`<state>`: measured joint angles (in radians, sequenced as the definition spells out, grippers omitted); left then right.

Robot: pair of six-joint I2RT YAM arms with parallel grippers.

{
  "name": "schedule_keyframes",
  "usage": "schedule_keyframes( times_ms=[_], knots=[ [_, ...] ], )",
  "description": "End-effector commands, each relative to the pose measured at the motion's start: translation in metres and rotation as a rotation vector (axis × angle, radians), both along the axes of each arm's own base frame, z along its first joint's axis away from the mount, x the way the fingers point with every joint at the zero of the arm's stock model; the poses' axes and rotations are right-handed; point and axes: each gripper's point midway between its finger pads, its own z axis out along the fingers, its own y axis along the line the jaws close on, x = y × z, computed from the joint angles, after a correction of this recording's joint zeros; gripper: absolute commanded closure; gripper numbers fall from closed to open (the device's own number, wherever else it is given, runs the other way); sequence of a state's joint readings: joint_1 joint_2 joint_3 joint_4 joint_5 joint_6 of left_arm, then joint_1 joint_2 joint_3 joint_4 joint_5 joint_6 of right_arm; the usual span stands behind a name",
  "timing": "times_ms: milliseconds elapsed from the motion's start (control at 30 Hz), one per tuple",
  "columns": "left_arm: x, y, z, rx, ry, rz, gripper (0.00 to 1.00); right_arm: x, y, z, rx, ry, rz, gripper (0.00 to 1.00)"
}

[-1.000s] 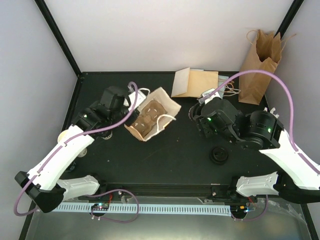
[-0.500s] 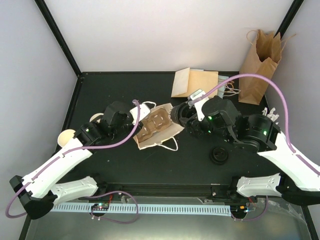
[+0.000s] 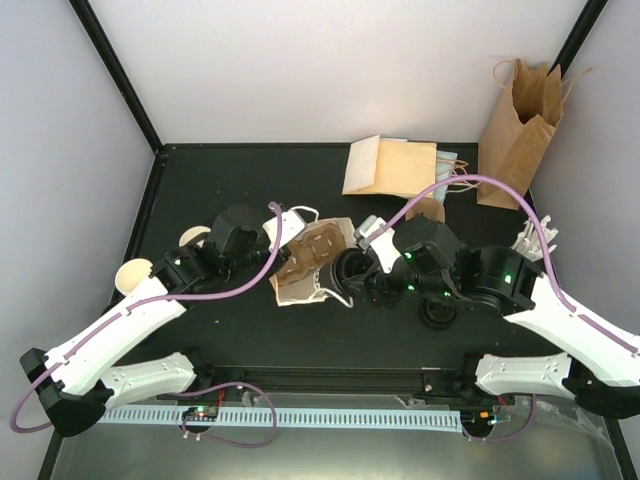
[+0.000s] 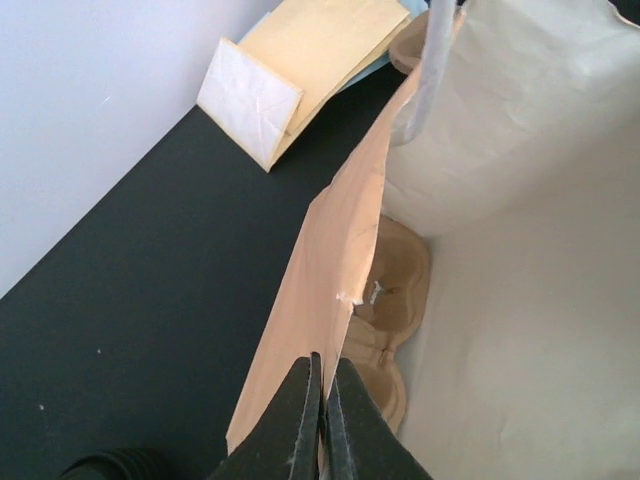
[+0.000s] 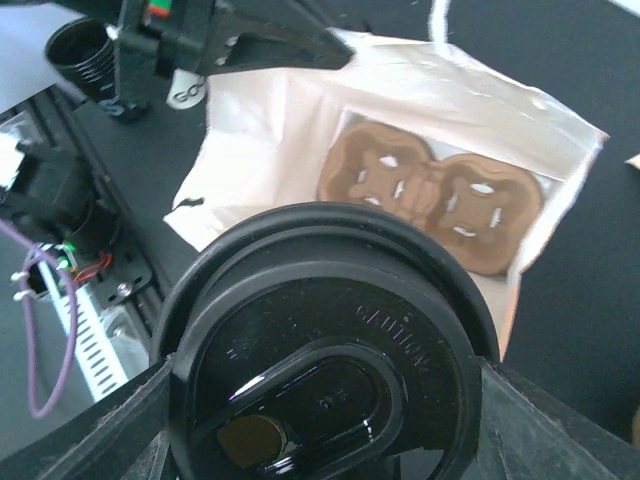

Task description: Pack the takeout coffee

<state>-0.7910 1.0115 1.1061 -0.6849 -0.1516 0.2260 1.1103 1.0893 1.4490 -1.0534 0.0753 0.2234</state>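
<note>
A takeout coffee cup shows its round black lid [image 5: 325, 350] close up, and my right gripper [image 5: 320, 375] is shut on it, a finger on each side. In the top view this cup [image 3: 352, 272] hangs at the mouth of a tan paper bag [image 3: 312, 262] standing open on the table. A brown cardboard cup carrier [image 5: 430, 190] sits inside the bag. My left gripper [image 4: 322, 395] is shut on the bag's upper edge [image 4: 330, 270], holding it open. From above, the left gripper [image 3: 283, 232] is at the bag's left rim.
A round black lid [image 3: 437, 312] rests on the table just right of the right gripper. Two cream cups [image 3: 133, 275] [image 3: 193, 237] are at the far left. Flat paper bags [image 3: 390, 165] lie at the back; a tall tan bag [image 3: 515, 120] stands back right.
The right arm has carried the cup leftward and nearer to the bag's mouth. The left gripper, still shut on the bag's edge, has shifted right and the bag has turned with it.
</note>
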Motion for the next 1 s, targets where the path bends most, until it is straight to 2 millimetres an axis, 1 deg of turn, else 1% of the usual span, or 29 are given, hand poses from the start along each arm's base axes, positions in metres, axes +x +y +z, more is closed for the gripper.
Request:
schedule_keyframes(
  times_ms=[0,67,133,233,400,467,600,700,867,967],
  knots=[
    [-0.007,-0.009,0.001,-0.049,0.014,-0.03,0.99,-0.022,0.011,-0.004,0.039,0.047,0.118,0.32],
    [-0.009,-0.011,-0.002,-0.052,0.029,-0.036,0.98,-0.025,0.011,-0.015,0.012,0.064,0.118,0.32],
    [-0.014,-0.014,-0.002,-0.063,0.045,-0.057,0.99,-0.024,0.01,-0.02,-0.006,0.062,0.101,0.32],
    [-0.023,-0.019,-0.003,-0.08,0.063,-0.094,0.98,-0.023,0.008,-0.017,0.002,0.046,0.083,0.32],
    [-0.039,-0.026,-0.005,-0.101,0.1,-0.154,0.98,-0.013,0.004,-0.007,0.009,-0.022,0.024,0.32],
    [-0.045,-0.028,-0.006,-0.103,0.116,-0.177,0.99,-0.01,0.005,-0.007,-0.005,-0.052,0.006,0.32],
    [-0.053,-0.029,-0.007,-0.109,0.135,-0.199,0.98,-0.008,0.013,-0.014,-0.057,-0.118,-0.014,0.32],
    [-0.055,-0.029,-0.005,-0.12,0.134,-0.202,0.98,-0.01,0.022,-0.026,-0.108,-0.155,-0.003,0.32],
    [-0.06,-0.032,-0.003,-0.137,0.143,-0.219,0.98,-0.018,0.035,-0.055,-0.245,-0.268,0.005,0.32],
    [-0.062,-0.034,-0.003,-0.141,0.149,-0.232,0.98,-0.015,0.04,-0.069,-0.324,-0.308,0.0,0.32]
  ],
)
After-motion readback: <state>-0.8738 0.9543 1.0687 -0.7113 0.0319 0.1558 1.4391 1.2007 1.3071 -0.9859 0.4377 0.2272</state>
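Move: The right gripper holds the lidded coffee cup. The bag's mouth lies about 8 cm to that hand's left, 1 cm ahead and some 7 cm lower, with the cup carrier in the bag's bottom 8 cm left, 3 cm ahead and about 25 cm down. The spare carrier on the table is roughly 18 cm right and 7 cm ahead. From the left gripper, already shut on the bag's rim, that cup is about 13 cm right, 2 cm back, nearly level. Lower the right gripper about 6 cm while easing it left and back, with a short stall partway, tipping the fingers steeper so the held cup comes down into the bag's mouth. With the left gripper keep pinching the rim and draw it back about 5 cm and 3 cm right, turning some 10 degrees clockwise. ##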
